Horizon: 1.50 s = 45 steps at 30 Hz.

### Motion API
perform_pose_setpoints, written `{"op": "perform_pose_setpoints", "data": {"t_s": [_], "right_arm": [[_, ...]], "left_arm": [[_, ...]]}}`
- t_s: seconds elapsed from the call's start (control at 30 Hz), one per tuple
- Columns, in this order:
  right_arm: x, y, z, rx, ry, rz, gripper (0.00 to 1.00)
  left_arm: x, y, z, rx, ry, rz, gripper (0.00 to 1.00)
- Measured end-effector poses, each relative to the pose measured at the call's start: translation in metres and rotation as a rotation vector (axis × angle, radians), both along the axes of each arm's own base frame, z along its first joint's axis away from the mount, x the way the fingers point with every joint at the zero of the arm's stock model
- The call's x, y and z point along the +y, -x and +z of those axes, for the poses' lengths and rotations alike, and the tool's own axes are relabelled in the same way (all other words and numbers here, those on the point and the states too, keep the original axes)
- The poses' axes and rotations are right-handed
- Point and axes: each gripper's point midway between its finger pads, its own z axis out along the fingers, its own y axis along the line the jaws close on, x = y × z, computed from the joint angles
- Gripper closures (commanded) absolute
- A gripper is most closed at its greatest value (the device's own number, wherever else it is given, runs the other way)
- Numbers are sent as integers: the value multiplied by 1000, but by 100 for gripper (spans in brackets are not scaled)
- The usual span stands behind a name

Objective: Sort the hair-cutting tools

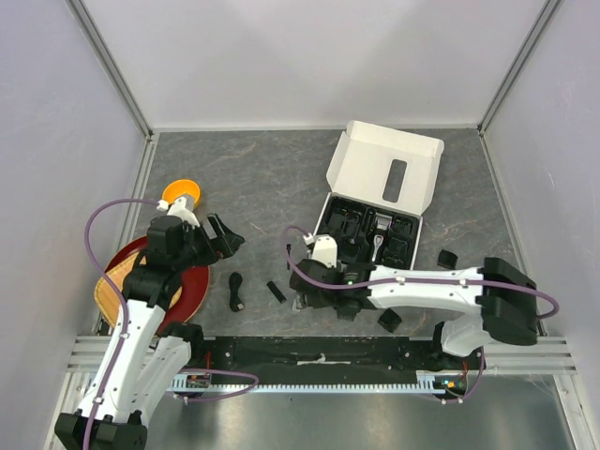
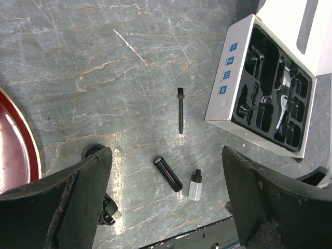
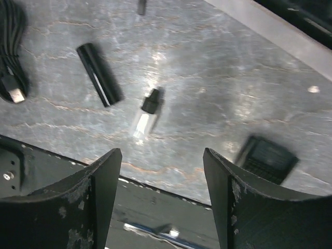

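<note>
My left gripper [image 1: 228,236] hangs open above the table's left side, nothing between its fingers. Its wrist view looks down on a thin black brush [image 2: 180,110], a short black cylinder [image 2: 167,174], a tiny clear bottle [image 2: 195,185] and a coiled black cable [image 2: 106,210]. My right gripper [image 3: 162,155] is open and empty, low over the front edge. The bottle [image 3: 145,115] lies just beyond its tips, the cylinder [image 3: 98,73] to the left and a guard comb [image 3: 267,160] to the right. Another guard comb [image 1: 447,258] lies further right. The clipper [image 1: 378,232] rests in the box's tray.
The white cardboard box [image 1: 384,173] stands open at the back right with its black tray [image 2: 267,98]. An orange bowl [image 1: 180,195] and a red plate [image 1: 192,291] are at the left. A black rail [image 1: 319,354] runs along the front edge.
</note>
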Motion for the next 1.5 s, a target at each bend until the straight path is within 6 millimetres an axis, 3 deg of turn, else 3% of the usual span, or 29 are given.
{"op": "perform_pose_setpoints", "data": {"t_s": [0.27,0.57,1.23,1.4,1.43,1.47,1.5], "right_arm": [[51,5,-23,26,-19,-81,36],[68,6,-47,7,50,-158,42],[42,-6,-66,-50,177,-257,49],[38,-13,-68,-52,186,-275,60],[37,-14,-68,-52,190,-276,66],[37,-15,-69,-52,192,-277,77],[36,-16,-69,-53,195,-274,81]], "left_arm": [[1,0,3,-11,3,9,8],[5,-1,2,-13,-9,28,8],[4,-1,-1,1,-9,23,8],[4,-1,-2,5,-9,23,8],[4,-1,-2,5,-9,23,8],[4,-2,-2,6,-9,24,8],[4,-2,-2,6,-10,23,8]]}}
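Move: The small bottle lies about 2 cm ahead of the right hand, 4 cm to its left and 7 cm below. All else lies about as low: the black cylinder some 4 cm ahead and 9 cm left, the black comb guard level with the hand but 7 cm right, the thin brush 12 cm ahead and 6 cm left. From the left hand the bottle is about 8 cm back, 13 cm right and 16 cm below. Swing the right gripper left about 7 cm while it starts sinking, then bring it back right some 3 cm as it finishes a drop of about 7 cm to the small bottle, easing slightly forward at the end. Turn the wrist clockwise and steepen the fingers on the way, then close them on the bottle's two sides. ##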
